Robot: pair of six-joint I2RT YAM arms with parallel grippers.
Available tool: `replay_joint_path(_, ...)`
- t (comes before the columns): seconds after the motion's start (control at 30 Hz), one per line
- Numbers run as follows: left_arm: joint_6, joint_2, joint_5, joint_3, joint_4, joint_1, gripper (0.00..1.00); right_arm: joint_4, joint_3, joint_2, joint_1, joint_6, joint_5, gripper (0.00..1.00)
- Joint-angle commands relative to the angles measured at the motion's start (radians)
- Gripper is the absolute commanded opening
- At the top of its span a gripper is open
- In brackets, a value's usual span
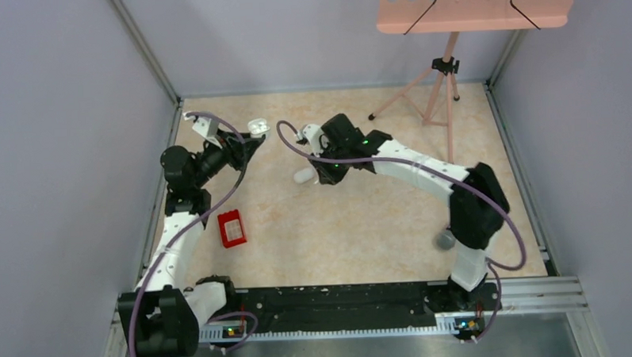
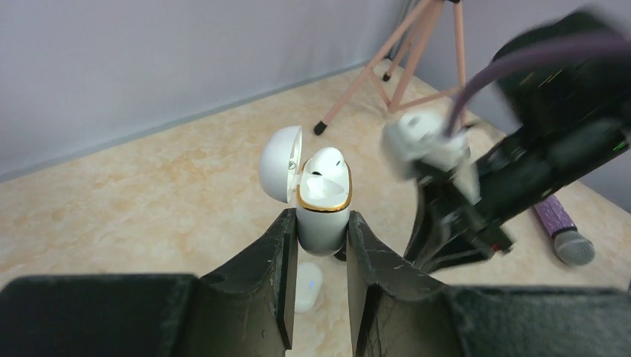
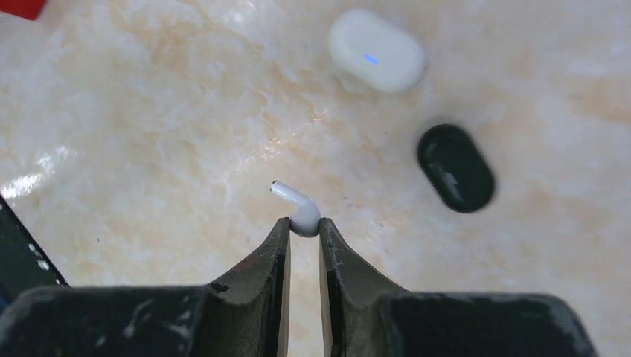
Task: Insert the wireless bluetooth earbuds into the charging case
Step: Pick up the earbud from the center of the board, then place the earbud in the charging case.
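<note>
My left gripper point(image 2: 321, 224) is shut on a white charging case point(image 2: 322, 227) with a gold rim, held upright above the floor. Its lid point(image 2: 281, 162) is swung open to the left. One white earbud point(image 2: 328, 159) sits in the case's right slot. In the top view the case point(image 1: 257, 126) is at the back left. My right gripper point(image 3: 303, 225) is shut on the head of a second white earbud point(image 3: 300, 207), whose stem points up and left above the floor. The right arm point(image 1: 336, 150) hangs just right of the case.
A closed white case with a blue light point(image 3: 377, 50) and a closed black case point(image 3: 455, 167) lie on the marbled floor below the right gripper. A red case point(image 1: 232, 228) lies front left. A pink tripod point(image 1: 440, 71) stands back right; a purple microphone point(image 2: 563, 232) lies near it.
</note>
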State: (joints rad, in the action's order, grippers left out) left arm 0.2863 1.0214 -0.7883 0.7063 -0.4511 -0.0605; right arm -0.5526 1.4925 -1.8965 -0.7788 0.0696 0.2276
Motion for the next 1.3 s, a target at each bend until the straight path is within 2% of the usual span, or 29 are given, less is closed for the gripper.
replay_joint_path(0.0, -0.059, 0.063, -0.125, -0.001, -0.140, 0.042, 0.00, -0.076, 0.040, 0.258, -0.002, 0.368, -0.054, 0.00)
replay_joint_path(0.13, -0.103, 0.146, -0.166, 0.028, -0.194, 0.116, 0.00, -0.158, 0.137, 0.364, -0.015, 0.544, -0.143, 0.00)
replay_joint_path(0.3, -0.127, 0.218, -0.210, 0.072, -0.267, 0.215, 0.00, -0.226, 0.301, 0.361, -0.089, 0.736, -0.294, 0.00)
replay_joint_path(0.43, -0.092, 0.253, -0.228, 0.090, -0.327, 0.264, 0.00, -0.234, 0.360, 0.350, -0.147, 0.822, -0.357, 0.00)
replay_joint_path(0.87, -0.005, 0.230, -0.300, 0.101, -0.361, 0.302, 0.00, -0.248, 0.436, 0.294, -0.210, 0.880, -0.365, 0.00)
replay_joint_path(1.27, 0.133, 0.237, -0.264, 0.127, -0.415, 0.303, 0.00, -0.238, 0.449, 0.269, -0.232, 0.906, -0.353, 0.00)
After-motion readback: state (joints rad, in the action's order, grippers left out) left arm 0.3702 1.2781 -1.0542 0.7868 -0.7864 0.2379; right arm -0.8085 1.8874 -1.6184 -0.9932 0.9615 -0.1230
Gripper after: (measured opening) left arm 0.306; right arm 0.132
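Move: The left hand grips the open white charging case, which lies about 4 cm ahead, 14 cm to the left and 22 cm above the right hand, whose fingers already hold the white earbud. Down on the table, some 7 cm below the right hand, are the white oval case, 6 cm ahead and 5 cm left, and the black case, 7 cm ahead and 3 cm right. From the left hand, the earbud is roughly 3 cm back, 15 cm right and 21 cm below. Upwards, fast, goes the right hand with the pinched earbud, some 26 cm, swinging its steep fingers up and round so the stem faces the case mouth, then easing a few centimetres left. The left hand brings the case about 12 cm right and 4 cm back to meet it, dipping and rising again while turning some 30 degrees clockwise; both keep their grip. ##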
